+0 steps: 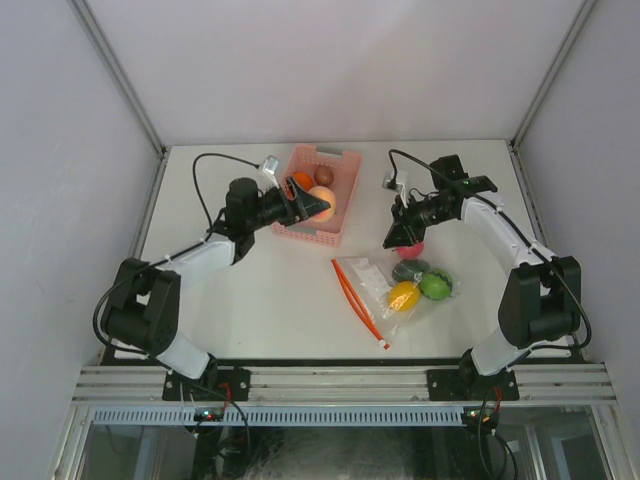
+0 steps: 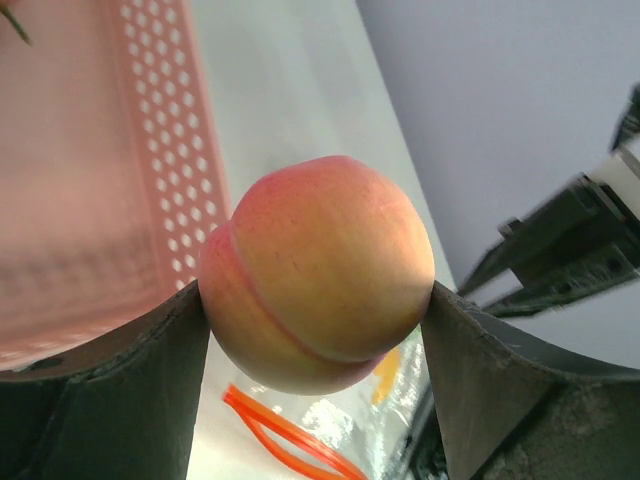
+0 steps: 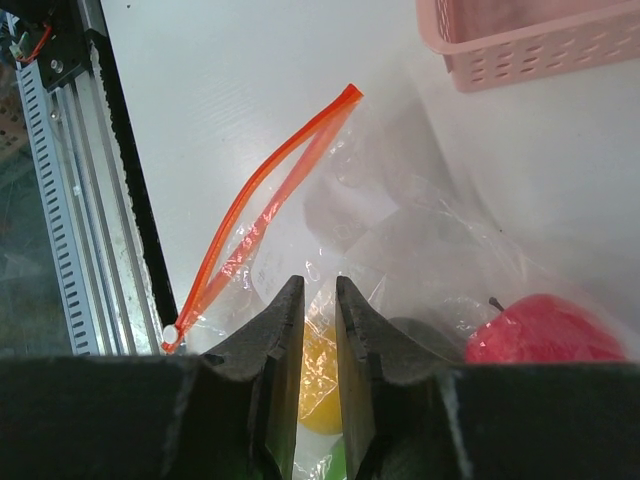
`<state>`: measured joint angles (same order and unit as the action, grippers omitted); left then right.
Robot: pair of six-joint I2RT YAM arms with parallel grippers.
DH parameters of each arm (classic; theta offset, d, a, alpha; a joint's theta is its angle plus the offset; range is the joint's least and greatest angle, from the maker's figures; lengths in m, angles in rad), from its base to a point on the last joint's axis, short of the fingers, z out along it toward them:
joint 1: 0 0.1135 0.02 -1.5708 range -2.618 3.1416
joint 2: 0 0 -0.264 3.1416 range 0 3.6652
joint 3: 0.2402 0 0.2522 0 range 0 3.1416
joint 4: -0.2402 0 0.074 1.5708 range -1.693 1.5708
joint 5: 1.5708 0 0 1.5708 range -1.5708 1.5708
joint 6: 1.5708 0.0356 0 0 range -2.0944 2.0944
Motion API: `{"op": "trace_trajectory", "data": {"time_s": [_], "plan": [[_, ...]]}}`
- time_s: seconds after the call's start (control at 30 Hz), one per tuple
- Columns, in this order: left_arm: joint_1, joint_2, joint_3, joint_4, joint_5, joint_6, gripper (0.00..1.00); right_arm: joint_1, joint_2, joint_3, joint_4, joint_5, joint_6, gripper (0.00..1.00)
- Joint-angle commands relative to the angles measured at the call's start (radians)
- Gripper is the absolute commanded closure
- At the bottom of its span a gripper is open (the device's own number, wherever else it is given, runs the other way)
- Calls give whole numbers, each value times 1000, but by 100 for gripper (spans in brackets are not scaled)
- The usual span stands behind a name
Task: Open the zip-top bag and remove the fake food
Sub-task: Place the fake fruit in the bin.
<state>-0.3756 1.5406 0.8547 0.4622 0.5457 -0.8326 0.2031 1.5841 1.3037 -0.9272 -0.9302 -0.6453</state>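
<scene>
My left gripper is closed on a peach-coloured fake fruit and holds it over the pink basket. The clear zip-top bag lies flat, and its red-orange zipper gapes apart. Inside it are a yellow piece, a green one, a dark one and a red one. My right gripper stands over the bag's far side. Its jaws are almost together and crinkled plastic shows in the narrow slit between them. An orange piece and a brown piece lie in the basket.
The basket stands at the back centre of the white table. An aluminium rail runs along the near edge. Grey walls close in the left, right and back sides. The right arm's black gripper shows in the left wrist view.
</scene>
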Motion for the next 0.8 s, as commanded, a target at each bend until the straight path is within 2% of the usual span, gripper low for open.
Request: {"op": "trace_trajectory", "data": {"time_s": [0.0,0.47,0.77], "plan": [[3,48,154,-206,-152,177,92,-4,-22,-1,25,-33,-24,81],[3,282,616,-594,-453,442,91,-2,-17,-5,26,-25,-30,81],[0,413,842,-714,-558,562,90,1,-14,-7,27,-23,-33,81]]}}
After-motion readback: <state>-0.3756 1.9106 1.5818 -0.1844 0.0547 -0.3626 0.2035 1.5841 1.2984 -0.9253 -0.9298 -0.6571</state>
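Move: My left hand already holds the peach, short of the bin; the bin's middle is about 13 cm ahead, 3 cm to the left and some 12 cm below. In the bin, the orange sits about 14 cm ahead and 7 cm left of that hand, and the brown fruit about 18 cm ahead and 1 cm left. From my right hand, the bin's middle lies roughly 21 cm ahead, 20 cm left and 10 cm down. Keeping the peach pinched between my left fingers, I swing it forward about 15 cm and slightly left, in over the bin, dipping some 3 cm on the way and then climbing most of that back. As I go I roll the wrist some 35 degrees, left side up, and turn it counter-clockwise, so fingers that lay nearly level and pointed off to the right now slant down and mostly forward. ##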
